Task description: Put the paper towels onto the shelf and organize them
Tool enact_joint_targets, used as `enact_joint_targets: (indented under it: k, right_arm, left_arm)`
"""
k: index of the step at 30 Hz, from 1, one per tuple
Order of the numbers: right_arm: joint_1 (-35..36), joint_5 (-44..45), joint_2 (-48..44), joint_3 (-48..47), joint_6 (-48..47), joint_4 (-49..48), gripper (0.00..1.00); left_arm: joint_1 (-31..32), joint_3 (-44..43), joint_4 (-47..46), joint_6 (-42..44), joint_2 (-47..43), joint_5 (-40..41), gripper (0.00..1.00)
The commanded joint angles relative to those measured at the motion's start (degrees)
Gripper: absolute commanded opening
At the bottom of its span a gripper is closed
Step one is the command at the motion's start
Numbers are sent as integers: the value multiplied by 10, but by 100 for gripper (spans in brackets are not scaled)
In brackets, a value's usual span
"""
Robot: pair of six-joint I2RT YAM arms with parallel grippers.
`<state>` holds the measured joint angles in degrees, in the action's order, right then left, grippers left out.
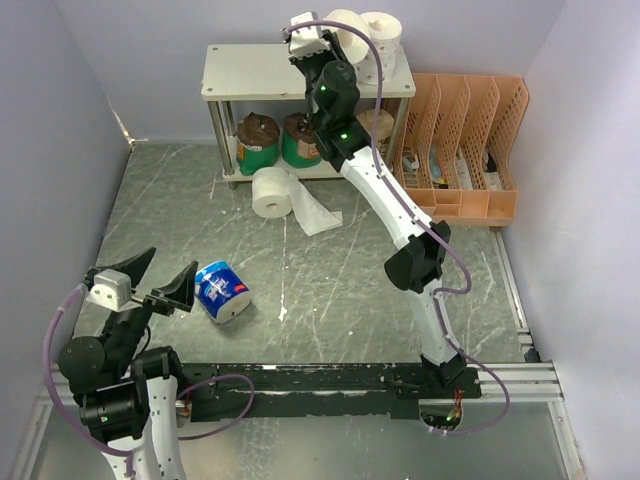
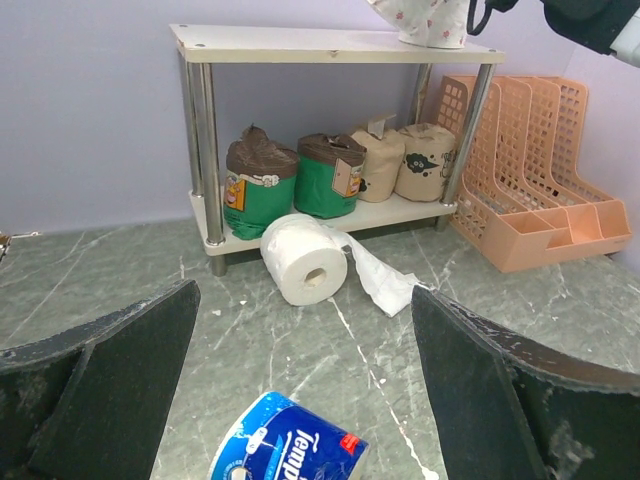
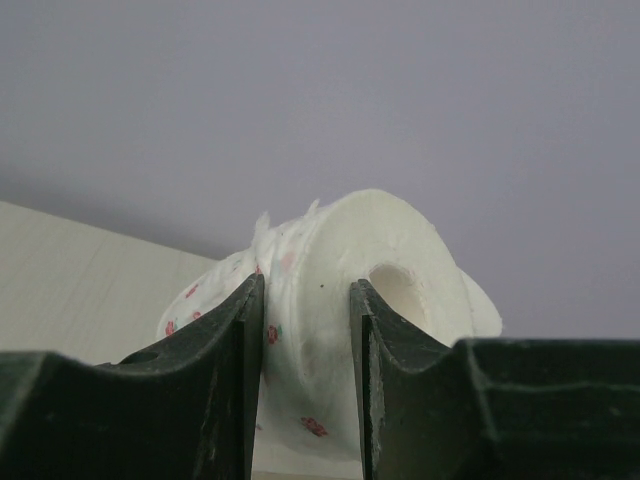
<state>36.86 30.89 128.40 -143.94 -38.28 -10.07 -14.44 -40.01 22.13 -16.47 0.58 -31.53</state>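
My right gripper (image 1: 335, 42) is up at the shelf's top board (image 1: 250, 72), shut on a white patterned paper towel roll (image 3: 335, 235). One finger sits in the roll's core and the other against its outer side. A second white roll (image 1: 384, 45) stands beside it. On the lower board stand two green-wrapped rolls (image 2: 262, 190) (image 2: 330, 175) and two tan rolls (image 2: 380, 165) (image 2: 425, 160). A plain white roll (image 2: 303, 262) with a loose sheet lies on the floor before the shelf. My left gripper (image 2: 303, 300) hangs open above a blue-white wrapped roll (image 2: 290, 445).
An orange perforated file organizer (image 1: 465, 150) stands right of the shelf. Lilac walls close in the back and both sides. The loose sheet (image 1: 318, 212) trails right of the plain roll on the marbled grey floor.
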Motion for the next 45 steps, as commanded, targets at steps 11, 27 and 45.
enact_joint_targets:
  k: [11, 27, 45]
  right_arm:
    - [-11, -38, 23, -13, 21, -38, 43]
    - [51, -64, -82, 128, -44, -245, 100]
    - [207, -186, -512, 1036, 511, -387, 100]
  left_arm:
    - [-8, 3, -15, 2, -7, -3, 99]
    - [-11, 3, -13, 4, -5, -3, 99]
    - [-20, -12, 19, -31, 18, 122, 99]
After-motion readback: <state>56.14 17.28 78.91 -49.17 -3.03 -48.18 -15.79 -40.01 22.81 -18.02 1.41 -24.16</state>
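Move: The right hand holds the flowered paper towel roll over the shelf's top board; its standing place there is about 3 cm ahead of this hand, 1 cm to its left and 4 cm lower. The roll already standing lies roughly 3 cm ahead, 12 cm to the right and 4 cm lower. The loose white roll is some 13 cm back, 14 cm left and 36 cm below. From the left hand, the standing place is about 43 cm ahead, 32 cm right and 11 cm up. Still pinching the flowered roll, the right hand eases it forward and down some 2 cm onto the board, then opens wide and lets go. It rises slightly, then pulls quickly back about 27 cm off the shelf, veering left and finally sinking steeply, while swinging roughly 40 degrees counter-clockwise. Late on, the open left hand begins drifting left. ##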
